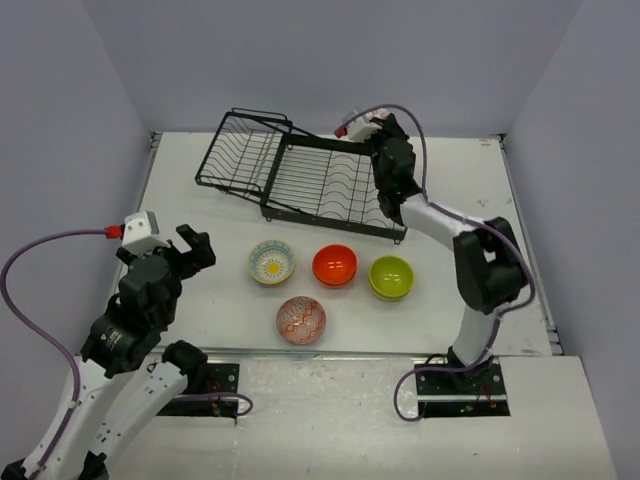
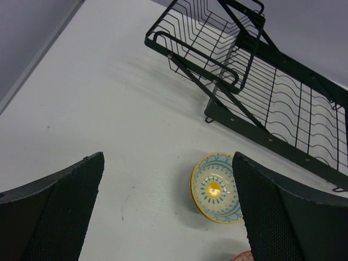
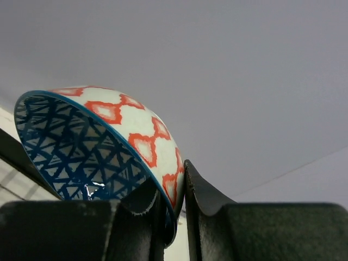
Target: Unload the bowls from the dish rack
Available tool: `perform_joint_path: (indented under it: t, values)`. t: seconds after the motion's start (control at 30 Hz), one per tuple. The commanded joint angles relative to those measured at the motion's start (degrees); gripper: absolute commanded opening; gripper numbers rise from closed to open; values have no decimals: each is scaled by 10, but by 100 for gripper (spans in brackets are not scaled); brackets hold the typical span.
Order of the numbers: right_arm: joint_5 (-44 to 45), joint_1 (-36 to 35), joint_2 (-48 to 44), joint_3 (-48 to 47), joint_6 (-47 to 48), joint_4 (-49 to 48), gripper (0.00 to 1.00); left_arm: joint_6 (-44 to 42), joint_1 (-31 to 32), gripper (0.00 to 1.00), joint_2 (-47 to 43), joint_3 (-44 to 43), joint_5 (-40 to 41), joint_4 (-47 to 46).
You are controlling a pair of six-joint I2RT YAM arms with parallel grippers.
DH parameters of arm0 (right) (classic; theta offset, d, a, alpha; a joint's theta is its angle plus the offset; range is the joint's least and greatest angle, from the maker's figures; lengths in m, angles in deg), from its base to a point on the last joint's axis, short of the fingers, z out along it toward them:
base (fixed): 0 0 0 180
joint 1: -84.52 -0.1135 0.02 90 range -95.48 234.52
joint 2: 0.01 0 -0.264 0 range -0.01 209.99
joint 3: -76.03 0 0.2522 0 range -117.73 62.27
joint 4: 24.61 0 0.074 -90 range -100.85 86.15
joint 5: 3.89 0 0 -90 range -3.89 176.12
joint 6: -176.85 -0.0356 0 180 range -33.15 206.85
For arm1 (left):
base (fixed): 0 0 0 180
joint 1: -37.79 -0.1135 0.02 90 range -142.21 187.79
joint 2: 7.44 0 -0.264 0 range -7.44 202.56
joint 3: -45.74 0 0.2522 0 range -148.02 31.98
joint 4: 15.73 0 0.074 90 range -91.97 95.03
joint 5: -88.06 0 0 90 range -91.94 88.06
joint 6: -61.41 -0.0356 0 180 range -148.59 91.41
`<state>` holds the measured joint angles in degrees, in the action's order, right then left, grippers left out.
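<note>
The black wire dish rack [image 1: 300,175] stands at the back of the table and shows no bowls in it; it also shows in the left wrist view [image 2: 261,92]. My right gripper [image 1: 366,130] is over the rack's far right corner. It is shut [image 3: 176,201] on the rim of the blue patterned bowl [image 3: 98,147], which is white with red diamonds outside. On the table stand the cream floral bowl [image 1: 272,262], orange-red bowl [image 1: 335,265], lime green bowl [image 1: 391,277] and pinkish patterned bowl [image 1: 301,320]. My left gripper [image 1: 195,248] is open and empty, above the table left of the cream bowl [image 2: 216,187].
The table's left edge [image 1: 140,200] runs beside the left arm. The grey back wall [image 1: 320,60] is close behind the rack. Bare table lies left of the cream bowl [image 2: 109,109] and right of the green bowl [image 1: 470,200].
</note>
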<state>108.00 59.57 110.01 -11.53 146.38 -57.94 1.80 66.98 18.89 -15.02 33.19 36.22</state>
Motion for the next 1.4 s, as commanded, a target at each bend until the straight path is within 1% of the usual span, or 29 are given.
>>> perform_joint_path:
  t: [0.0,0.03,0.07,0.13,0.17,0.23,0.27,0.3,0.33,0.4,0.43,0.5,0.53,0.67,0.7,0.8,0.9,1.0,1.1,1.37]
  values:
    - [40,-49,-168,-55,-272,181,0,-3,-33,100,-8,2,-2,-24]
    - [-8,-52,-215,-74,-341,266,0,-5,-41,100,-6,2,-5,-25]
    - [-57,-53,-235,-110,-471,424,0,-7,-51,100,-2,2,-16,-27]
    - [-127,-54,-278,-126,-584,525,0,-14,-80,100,1,3,-33,-36]
    - [-205,-55,-292,-122,-675,585,0,-16,-91,100,2,4,-48,-38]
    - [-278,-66,-331,-101,-727,624,0,-21,-113,100,3,6,-62,-44]
    - [-329,-80,-343,-78,-756,635,0,-23,-120,100,0,7,-66,-46]
    - [-386,-94,-363,-55,-762,654,0,-24,-129,100,0,9,-69,-50]
    - [-409,-100,-371,-48,-760,669,0,-24,-135,100,-4,9,-70,-49]
    - [-411,-120,-387,-26,-768,689,0,-25,-135,100,-8,9,-74,-51]
    - [-408,-141,-400,-3,-761,698,0,-28,-135,100,-14,9,-79,-51]
    - [-410,-156,-400,11,-763,721,0,-29,-135,100,-22,12,-80,-55]
    - [-409,-162,-395,14,-764,754,0,-29,-135,100,-27,13,-80,-56]
    - [-408,-207,-355,25,-749,807,0,-30,-135,100,-42,17,-78,-58]
    - [-397,-214,-345,23,-744,817,0,-31,-135,100,-43,17,-81,-59]
    - [-374,-236,-293,-5,-732,895,0,-33,-135,100,-44,17,-87,-60]
    - [-373,-269,-234,-47,-707,944,0,-32,-135,100,-45,17,-86,-59]
    - [-364,-287,-181,-74,-701,969,0,-32,-135,100,-47,17,-87,-59]
    - [-362,-302,-148,-92,-697,982,0,-34,-135,100,-48,19,-91,-60]
    - [-363,-323,-104,-101,-698,969,0,-38,-135,100,-53,21,-103,-64]
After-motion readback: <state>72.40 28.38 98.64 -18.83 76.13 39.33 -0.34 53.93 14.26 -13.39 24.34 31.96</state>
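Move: The right gripper, holding the blue bowl above the rack's far right part, has the patterned red bowl about 44 cm back, 24 cm to its left and 26 cm below. From the gripper, the orange bowls are roughly 31 cm back and 15 cm left, the green bowls 34 cm back and 2 cm left, and the flowered bowl 30 cm back and 31 cm left. From the left gripper, the patterned red bowl is about 10 cm back, 24 cm right and 24 cm below. Keep the blue bowl's rim pinched and swing the right gripper back about 40 cm and leftward, first climbing some 17 cm clear of the rack, then sinking past the orange bowls to above the patterned red bowl. Tip the fingers from forward to down, about 100 degrees, slowing at the end. Drift the open left gripper slightly left. ##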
